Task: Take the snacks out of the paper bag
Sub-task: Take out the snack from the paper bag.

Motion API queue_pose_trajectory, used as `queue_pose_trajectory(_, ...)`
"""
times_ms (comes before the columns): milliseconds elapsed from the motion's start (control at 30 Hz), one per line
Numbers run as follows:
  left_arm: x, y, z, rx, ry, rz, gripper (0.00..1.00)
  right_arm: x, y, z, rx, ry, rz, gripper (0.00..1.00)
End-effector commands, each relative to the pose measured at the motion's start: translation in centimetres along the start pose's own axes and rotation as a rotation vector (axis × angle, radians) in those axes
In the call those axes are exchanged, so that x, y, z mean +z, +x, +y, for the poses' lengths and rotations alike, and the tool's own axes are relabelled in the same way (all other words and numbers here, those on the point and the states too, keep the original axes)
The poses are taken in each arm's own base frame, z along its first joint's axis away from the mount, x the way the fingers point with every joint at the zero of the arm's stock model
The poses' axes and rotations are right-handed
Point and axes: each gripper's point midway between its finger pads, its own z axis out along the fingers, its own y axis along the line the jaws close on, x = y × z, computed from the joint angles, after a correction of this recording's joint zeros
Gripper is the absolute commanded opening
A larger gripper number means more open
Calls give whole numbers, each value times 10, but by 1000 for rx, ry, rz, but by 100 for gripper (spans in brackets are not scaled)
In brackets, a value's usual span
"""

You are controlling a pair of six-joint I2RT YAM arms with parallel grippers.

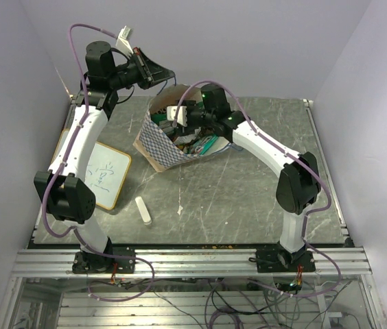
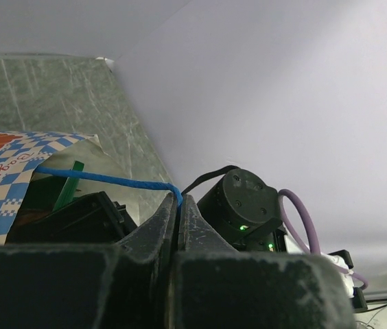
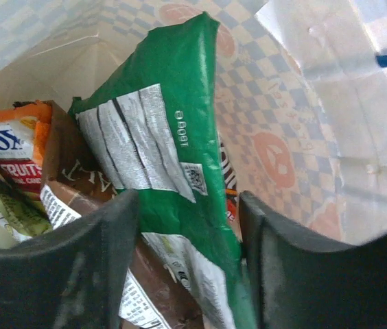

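Observation:
The paper bag stands at the back of the table with its mouth up, chequered blue and white. My left gripper is above its rim, shut on the bag's thin blue cord handle, which is pinched at the tips. My right gripper reaches down inside the bag. Its open jaws straddle a green snack packet, one finger at each side. A brown packet and an orange one lie below it. More snacks show at the bag's right side.
A wood-framed whiteboard lies left of the bag. A small white cylinder lies on the table in front of it. Purple walls close the back and both sides. The bag's inner wall is close to my right finger.

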Motion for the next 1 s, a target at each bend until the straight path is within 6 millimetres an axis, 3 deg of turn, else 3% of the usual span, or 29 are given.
queue_pose_trajectory(0,-15,0,-44,76,78,-1,7,-4,-7,-15,-69,43,-17,53)
queue_pose_trajectory(100,-15,-2,-45,76,79,-6,7,-6,-7,-17,-82,50,-12,32)
queue_pose_trajectory(233,-14,-4,-45,73,77,-11,7,-14,-14,-37,-105,108,0,20)
queue_pose_trajectory(367,-14,-5,-45,71,75,-16,7,-23,-23,-61,-116,182,10,0)
queue_pose_trajectory(667,-19,-18,-47,99,42,-58,7,-57,-60,-97,-131,300,-13,0)
queue_pose_trajectory(833,-28,-29,-37,105,-7,-81,7,-89,-81,-103,-145,344,14,0)
queue_pose_trajectory(967,-33,-37,-34,114,-28,-99,7,-125,-103,-115,-117,422,26,0)
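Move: The green snack bag runs up between the right hand's open fingers; its middle lies about 5 cm to their left, some 2 cm back and 4 cm lower. The brown snack bag is about 3 cm to the hand's right, 2 cm back and 8 cm below, and the teal pack about 11 cm to the right, 2 cm back and 9 cm below. From the left hand, the green bag is roughly 4 cm left, 1 cm back and 22 cm below. Pinching the edge of the green snack bag, the right fingers close fully while that hand creeps forward about 2 cm. It then lifts the bag some 10 cm, faster and faster, easing back and 3 cm to the right, swinging about 10 degrees clockwise. The left hand keeps hold of the blue handle and shifts about 2 cm left at the end. ##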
